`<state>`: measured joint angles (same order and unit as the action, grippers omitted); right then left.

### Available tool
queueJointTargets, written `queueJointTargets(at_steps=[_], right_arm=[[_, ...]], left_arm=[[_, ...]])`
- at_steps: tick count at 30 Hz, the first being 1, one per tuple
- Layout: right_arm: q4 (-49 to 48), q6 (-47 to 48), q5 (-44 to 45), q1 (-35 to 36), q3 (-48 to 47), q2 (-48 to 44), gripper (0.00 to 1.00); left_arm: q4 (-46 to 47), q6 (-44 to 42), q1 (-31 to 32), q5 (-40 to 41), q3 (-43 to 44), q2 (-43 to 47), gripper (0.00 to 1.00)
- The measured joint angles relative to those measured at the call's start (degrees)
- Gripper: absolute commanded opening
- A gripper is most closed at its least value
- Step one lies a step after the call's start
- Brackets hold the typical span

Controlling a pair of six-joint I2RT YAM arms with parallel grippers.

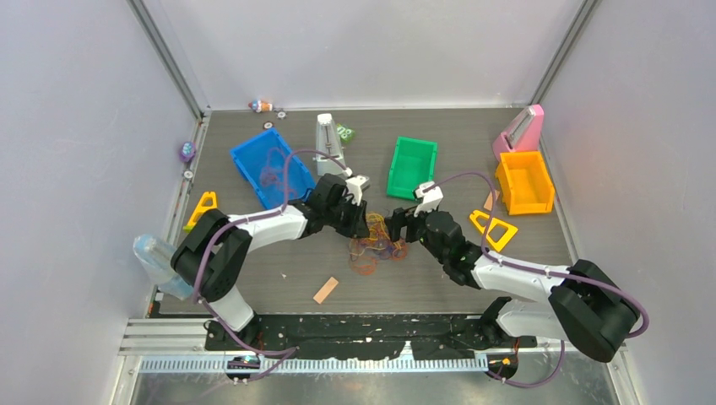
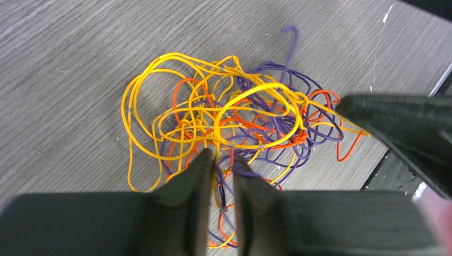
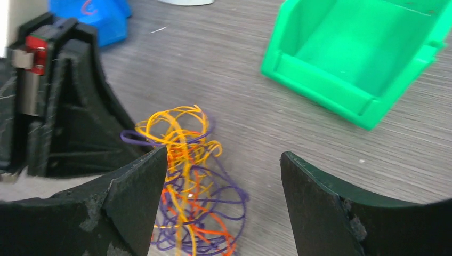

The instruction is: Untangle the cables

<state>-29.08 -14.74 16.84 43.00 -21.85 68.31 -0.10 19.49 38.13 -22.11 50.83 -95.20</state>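
The cables (image 1: 376, 242) lie as one tangle of yellow, orange and purple strands (image 2: 229, 122) on the grey table between my two grippers. My left gripper (image 2: 223, 160) sits at the tangle's left edge. Its jaws are drawn close together, with a yellow and a purple strand in the narrow gap; whether they pinch the strands I cannot tell. My right gripper (image 3: 224, 154) stands wide open on the tangle's other side. The cables (image 3: 186, 181) lie against its left finger, and nothing is between its jaws on the right. One of its fingers (image 2: 400, 122) shows in the left wrist view.
A green bin (image 1: 412, 166) stands just behind the tangle and a blue bin (image 1: 266, 164) at the back left. An orange bin (image 1: 525, 181) and one yellow triangle frame (image 1: 494, 228) are to the right; another such frame is at the far left. A tan wooden stick (image 1: 326, 290) lies near the front.
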Motion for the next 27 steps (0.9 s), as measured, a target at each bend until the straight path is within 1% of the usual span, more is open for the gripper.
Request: queueJointTargets(at_steps=[1, 3, 4, 5, 7, 8, 9, 11, 17, 21, 23, 24, 26, 27], right_arm=[[-0.11, 0.04, -1.79, 0.00, 0.00, -0.02, 0.79], [-0.44, 0.09, -5.35, 0.00, 0.00, -0.02, 0.73], [-0.46, 0.11, -6.97, 0.00, 0.00, -0.02, 0.68], [-0.46, 0.11, -8.31, 0.00, 0.00, -0.02, 0.66], [-0.46, -0.17, -11.04, 0.00, 0.09, -0.02, 0.60], [-0.46, -0.22, -11.69, 0.00, 0.20, -0.02, 0.53], [-0.42, -0.50, -12.41, 0.00, 0.39, -0.02, 0.49], [-0.11, -0.98, -13.35, 0.00, 0.81, -0.02, 0.45], [2.01, -2.78, -16.35, 0.00, 1.14, 0.31, 0.43], [3.76, -3.48, -16.74, 0.00, 1.88, -0.20, 0.39], [5.03, -3.65, -16.61, 0.00, 2.23, -0.74, 0.39], [5.38, -3.67, -16.46, 0.00, 2.27, -0.92, 0.39], [5.95, -3.80, -15.93, 0.00, 2.27, -1.36, 0.44], [6.10, -3.91, -15.76, 0.00, 2.27, -1.53, 0.49]], left_arm=[[-0.26, -0.22, 0.00, 0.09, 0.04, 0.00, 0.06], [-1.01, -0.48, 0.00, 0.33, 0.15, 0.00, 0.00], [-1.11, -0.59, 0.00, 0.55, 0.15, 0.00, 0.00], [-1.20, -0.63, 0.00, 0.87, 0.15, 0.00, 0.00], [-1.38, -0.83, 0.00, 1.68, 0.15, 0.02, 0.00], [-1.49, -0.92, 0.00, 2.03, 0.15, 0.04, 0.00], [-1.62, -0.98, 0.00, 2.60, 0.15, 0.11, 0.00], [-1.90, -1.18, 0.00, 3.15, 0.15, 0.28, 0.00], [-2.45, -1.84, 0.00, 4.59, 0.15, 1.64, 0.00], [-2.54, -1.90, 0.00, 4.79, 0.15, 1.77, 0.00], [-2.56, -1.90, 0.00, 4.79, 0.15, 1.77, 0.00], [-2.58, -1.90, 0.00, 4.81, 0.15, 1.77, 0.00], [-2.62, -1.90, 0.00, 4.87, 0.15, 1.77, 0.00], [-2.71, -1.92, 0.00, 4.98, 0.15, 1.77, 0.00]])
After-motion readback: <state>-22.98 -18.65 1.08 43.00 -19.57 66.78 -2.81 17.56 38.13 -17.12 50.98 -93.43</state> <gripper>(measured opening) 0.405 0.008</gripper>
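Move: The left hand has its nearly shut fingers around a purple strand, right at its fingertips, with the cable tangle's middle about 4 cm to its right, 2 cm back and 3 cm lower. From the right hand, the raised yellow loop at the near side of the tangle lies roughly 5 cm back, 2 cm left and 5 cm below. The green bin is some 15 cm ahead and 6 cm right of that hand, the wooden block 14 cm back and 15 cm left. The right hand draws back about 5 cm towards the near side of the tangle, first swinging a few centimetres left and then sinking some 3 cm, while it turns about 15 degrees counter-clockwise, tips further down and narrows its wide-open fingers by half, so that they come to bracket the yellow loop without shutting. Meanwhile the left hand finishes closing and pinches the purple strand, then eases about 1.5 cm left and slightly forward with a small tilt, and holds still there. ##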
